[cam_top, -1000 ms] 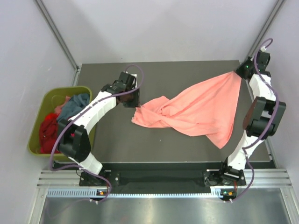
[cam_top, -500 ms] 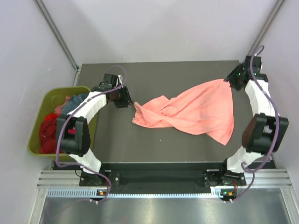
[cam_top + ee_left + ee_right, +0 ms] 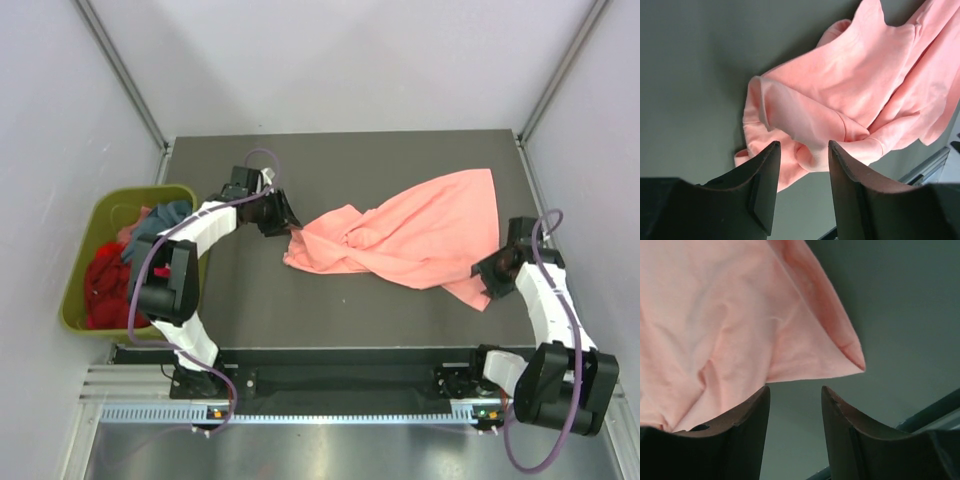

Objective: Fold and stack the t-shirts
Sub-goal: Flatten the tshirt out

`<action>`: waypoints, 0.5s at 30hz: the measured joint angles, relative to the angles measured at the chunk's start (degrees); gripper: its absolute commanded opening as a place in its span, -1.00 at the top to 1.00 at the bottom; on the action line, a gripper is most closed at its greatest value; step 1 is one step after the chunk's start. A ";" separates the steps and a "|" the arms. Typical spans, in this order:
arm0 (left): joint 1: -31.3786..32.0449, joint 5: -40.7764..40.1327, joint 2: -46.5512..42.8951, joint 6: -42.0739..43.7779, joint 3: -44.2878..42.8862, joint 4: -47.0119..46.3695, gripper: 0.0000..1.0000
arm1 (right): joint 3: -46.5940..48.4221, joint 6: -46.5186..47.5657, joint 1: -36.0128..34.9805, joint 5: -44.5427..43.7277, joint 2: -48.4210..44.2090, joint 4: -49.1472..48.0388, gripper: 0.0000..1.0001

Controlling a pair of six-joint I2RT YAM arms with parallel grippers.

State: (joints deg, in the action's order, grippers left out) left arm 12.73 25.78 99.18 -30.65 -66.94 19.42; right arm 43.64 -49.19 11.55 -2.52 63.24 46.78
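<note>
A large salmon-pink t-shirt (image 3: 420,230) lies crumpled and twisted across the middle of the dark table (image 3: 350,310). My left gripper (image 3: 287,224) is open at the shirt's bunched left end. In the left wrist view the folds of the shirt (image 3: 840,90) lie just past the open left gripper (image 3: 804,145), with nothing between its fingers. My right gripper (image 3: 483,275) is open beside the shirt's near right corner. In the right wrist view that pointed corner (image 3: 852,357) lies just ahead of the open right gripper (image 3: 795,390). A red t-shirt (image 3: 100,285) and a teal-blue one (image 3: 165,218) are heaped in the bin.
An olive-green plastic bin (image 3: 75,290) stands off the table's left edge, next to the left arm. Grey walls close in the table on three sides. The metal rail carrying the arm bases (image 3: 350,385) runs along the near edge.
The right gripper let go of the shirt's far right corner, which dropped flat, and came down to the near right corner. The left gripper came down a little at the shirt's left end.
</note>
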 measured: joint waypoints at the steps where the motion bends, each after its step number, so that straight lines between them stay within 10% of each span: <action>1: 0.17 0.35 0.17 -0.35 0.26 -0.20 0.06 | -1.49 -0.59 0.09 -0.26 -0.72 0.26 0.08; 15: 2.43 0.96 0.87 -1.20 1.09 -2.34 0.12 | -10.78 -6.62 1.49 -2.21 2.89 -3.74 0.09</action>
State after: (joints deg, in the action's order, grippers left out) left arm 15.16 26.74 100.05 -31.86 -65.84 17.08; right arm 32.86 -55.81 13.04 -4.73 66.13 43.05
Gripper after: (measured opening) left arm 0.451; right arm 0.462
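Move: The right hand hangs open near the shirt's near right corner, which lies about 5 cm back, 2 cm to its right and some 8 cm below; the far right corner is about 28 cm ahead and 6 cm to the right. The left hand is open over the shirt's bunched left end: the raised fold there is about 3 cm to its right, 1 cm back and 5 cm below, with the lower left tip some 7 cm back and 2 cm left. The right hand sinks about 6 cm while drawing back some 4 cm, going straight down towards the shirt's near right corner once the backward travel dies out, its wrist tipping roughly 10 degrees nearer to vertical and turning slightly clockwise, with the fingers still parted and the corner coming close to the tips. The left hand, fingers also staying about half open, eases roughly 2 cm to the right and a little back towards the raised fold at the bunched left end, then hovers there without closing. ##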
